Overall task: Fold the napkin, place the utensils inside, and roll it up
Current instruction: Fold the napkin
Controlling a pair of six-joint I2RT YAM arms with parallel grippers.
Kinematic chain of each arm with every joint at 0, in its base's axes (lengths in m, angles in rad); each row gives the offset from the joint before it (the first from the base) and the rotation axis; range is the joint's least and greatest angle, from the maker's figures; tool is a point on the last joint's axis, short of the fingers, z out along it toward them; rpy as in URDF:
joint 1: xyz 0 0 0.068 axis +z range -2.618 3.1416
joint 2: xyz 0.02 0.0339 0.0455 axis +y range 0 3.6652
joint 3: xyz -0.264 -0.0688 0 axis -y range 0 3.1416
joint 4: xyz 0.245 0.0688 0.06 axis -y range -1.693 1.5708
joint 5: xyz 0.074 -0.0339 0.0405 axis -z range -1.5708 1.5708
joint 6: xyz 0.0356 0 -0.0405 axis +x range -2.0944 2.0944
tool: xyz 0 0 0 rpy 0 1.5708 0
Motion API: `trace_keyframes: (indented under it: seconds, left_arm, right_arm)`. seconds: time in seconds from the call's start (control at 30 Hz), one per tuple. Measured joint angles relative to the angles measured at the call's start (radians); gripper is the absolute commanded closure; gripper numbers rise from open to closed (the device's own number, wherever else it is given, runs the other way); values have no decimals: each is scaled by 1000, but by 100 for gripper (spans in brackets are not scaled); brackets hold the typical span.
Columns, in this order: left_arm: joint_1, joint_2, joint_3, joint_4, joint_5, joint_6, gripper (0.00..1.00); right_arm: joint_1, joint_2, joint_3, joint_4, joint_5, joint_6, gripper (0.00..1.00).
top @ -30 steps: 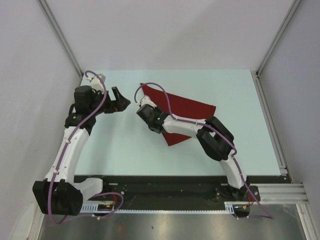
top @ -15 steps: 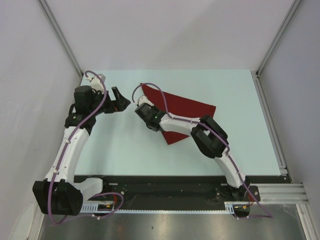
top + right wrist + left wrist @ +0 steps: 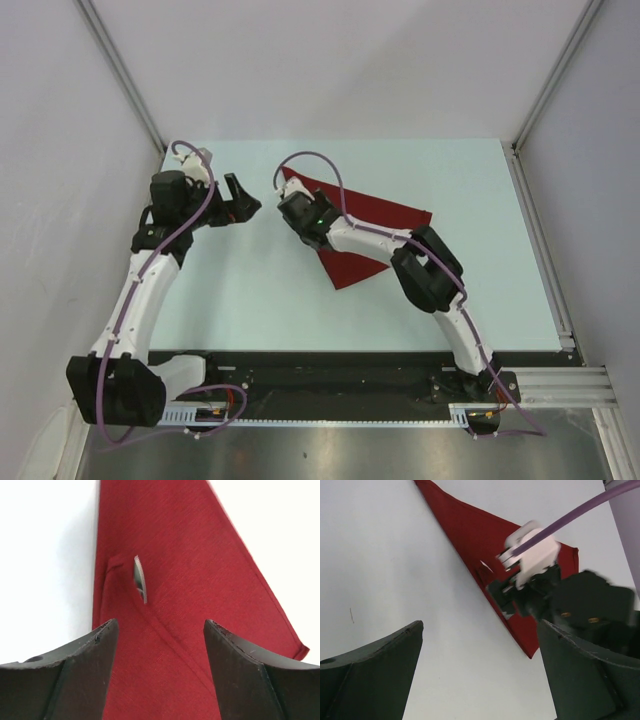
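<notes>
The dark red napkin (image 3: 375,228) lies folded into a triangle on the pale table; it also shows in the left wrist view (image 3: 465,535). My right gripper (image 3: 287,192) hovers open and empty over the napkin's far left corner. In the right wrist view the napkin (image 3: 200,580) fills the space between my right gripper's jaws (image 3: 160,625). A small gap at a stitched hem shows a dark sliver (image 3: 137,576); I cannot tell if it is the knife, which is otherwise hidden. My left gripper (image 3: 243,204) is open and empty over bare table, left of the napkin (image 3: 480,627).
The right arm's wrist and purple cable (image 3: 535,560) sit close in front of my left gripper. The pale table (image 3: 240,290) is walled by grey panels at the left, back and right, with metal rails (image 3: 540,230) along the edges.
My right gripper has moved a little farther back over the napkin's left corner, and its elbow has shifted. The left arm has not moved.
</notes>
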Motion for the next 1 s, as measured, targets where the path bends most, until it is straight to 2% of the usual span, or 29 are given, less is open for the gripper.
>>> trace_keyframes:
  seconds: [0.13, 0.3, 0.4, 0.57, 0.77, 0.8, 1.0]
  left_arm:
    - [0, 46, 0, 9, -13, 0, 1]
    - [1, 171, 0, 50, -45, -36, 6]
    - [1, 276, 15, 110, -46, -99, 15]
    - [2, 507, 90, 271, -22, -215, 19]
    - [1, 786, 262, 432, -4, -311, 25]
    - [-2, 833, 299, 447, -6, -321, 28]
    - [-6, 1064, 523, 480, -9, -377, 31]
  right_arm:
    - [-49, -132, -64, -4, -85, 69, 26]
    - [-142, -406, -247, 31, -199, 162, 27]
    - [-200, -550, -365, 54, -277, 210, 27]
    - [-237, -707, -525, 70, -405, 268, 27]
    - [-242, -818, -616, 67, -503, 301, 26]
    - [-245, -835, -627, 66, -513, 307, 26]
    - [-262, -893, -648, 66, -554, 342, 26]
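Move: From the left hand, the napkin's far-left corner lies about 25 cm ahead, 6 cm to the right and 20 cm below. The knife tip poking from the fold is some 14 cm ahead and 13 cm right of that hand; the napkin's near corner is about level with it and 16 cm right, both equally low. From the right hand, that far-left corner is about 15 cm ahead, 7 cm left and slightly below; the knife tip lies about 4 cm ahead and 1 cm left, just below. Forward and down the left hand reaches towards the napkin's far-left corner, about 24 cm out and 16 cm lower, sinking first and then mostly forward, tipping down and rolling its left side down while the open fingers narrow by about a third. The right hand, empty and already open, climbs 14 cm off the fold, swinging right and then back, its left side rolling up some 40 degrees. ##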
